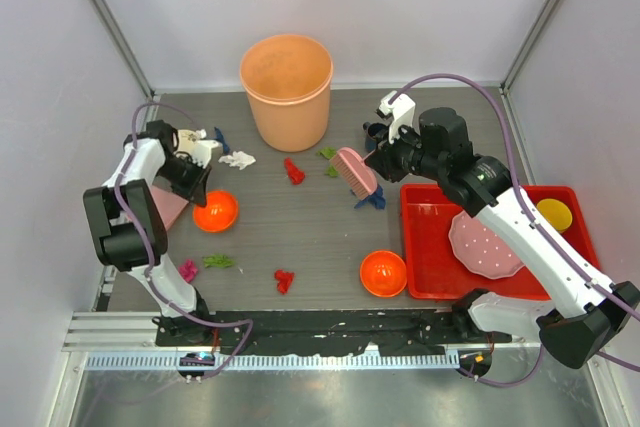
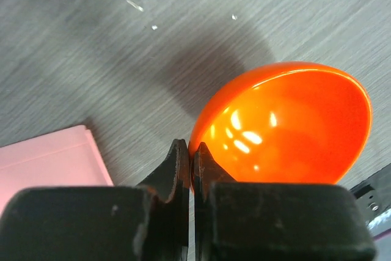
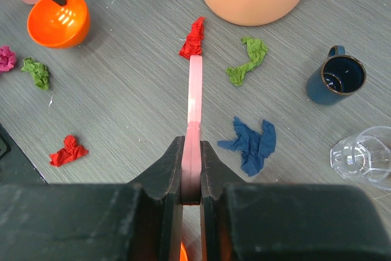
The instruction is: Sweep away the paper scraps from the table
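Observation:
Paper scraps lie scattered on the dark table (image 1: 300, 237): white (image 1: 237, 159), red (image 1: 294, 171), green (image 1: 327, 154), blue (image 1: 372, 201), magenta (image 1: 188, 269), green (image 1: 218, 261) and red (image 1: 284, 280). My right gripper (image 3: 192, 151) is shut on the handle of a pink brush (image 1: 353, 172), whose head hangs over the table between the red scrap (image 3: 194, 40) and the blue one (image 3: 253, 143). My left gripper (image 2: 191, 151) is shut on the rim of a tilted orange bowl (image 2: 287, 126) at the left, beside the pink dustpan (image 2: 49, 160).
An orange bucket (image 1: 287, 87) stands at the back centre. A dark mug (image 3: 336, 79) and a clear glass (image 3: 363, 157) sit near the right arm. A red tray (image 1: 420, 247) at the right holds a pink plate and a yellow bowl. A second orange bowl (image 1: 383, 273) sits at the front.

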Controlling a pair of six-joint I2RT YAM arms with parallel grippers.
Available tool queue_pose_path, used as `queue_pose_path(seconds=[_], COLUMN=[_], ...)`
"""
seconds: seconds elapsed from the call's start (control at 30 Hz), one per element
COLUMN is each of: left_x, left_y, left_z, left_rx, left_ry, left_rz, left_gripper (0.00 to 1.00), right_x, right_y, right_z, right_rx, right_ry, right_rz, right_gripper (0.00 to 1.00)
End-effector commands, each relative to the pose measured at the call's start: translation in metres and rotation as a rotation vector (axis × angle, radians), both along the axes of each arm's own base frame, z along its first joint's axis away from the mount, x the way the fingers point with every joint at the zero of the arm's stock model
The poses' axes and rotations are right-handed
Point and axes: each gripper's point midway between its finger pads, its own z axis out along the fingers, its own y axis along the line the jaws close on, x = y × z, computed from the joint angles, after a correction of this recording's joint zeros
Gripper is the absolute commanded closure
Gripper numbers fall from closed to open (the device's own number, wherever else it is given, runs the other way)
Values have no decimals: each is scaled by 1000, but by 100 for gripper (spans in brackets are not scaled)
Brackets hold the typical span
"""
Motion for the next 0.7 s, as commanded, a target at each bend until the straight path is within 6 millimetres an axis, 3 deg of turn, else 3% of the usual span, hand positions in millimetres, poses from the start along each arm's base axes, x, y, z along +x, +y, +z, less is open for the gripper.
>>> queue_pose_path(seconds=[0.0,0.17,0.4,0.67], left_x=[32,83,96,114], left_y=[-2,42,76,134], left_z=[31,44,16,6], left_rx=[-66,-48,18,120], left_ry=[-74,-155,-98,-92], left_rz=[154,422,526,643], left_gripper=[100,100,100,100], right_x=[4,5,3,3], right_y=[3,3,-1,-1], right_z=[18,16,13,19], right_rx=[28,22,11,12], right_ry=[-59,-57,-63,-74], right_rz=[14,15,10,14], right_gripper=[99,99,99,99])
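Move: The left hand already has the orange bowl pinched by its left rim; the bowl's middle lies about 6 cm right of the fingers and 2 cm back. The plate it is being carried towards lies some 19 cm ahead and 8 cm left, about 6 cm lower. At that level, the pink dustpan is roughly 13 cm left and 1 cm back, the white scrap about 15 cm ahead and 12 cm right. From the right hand, the plate is some 62 cm left, 17 cm ahead and 29 cm below. Keeping its pinch on the bowl's rim, the left hand carries the orange bowl forward and left, about 10 cm each way, towards the near edge of the plate and over the dustpan's far edge. Forward travel leads and the leftward part grows later; it rises some 3 cm, then sinks about 4 cm, turning roughly 30 degrees counter-clockwise. ##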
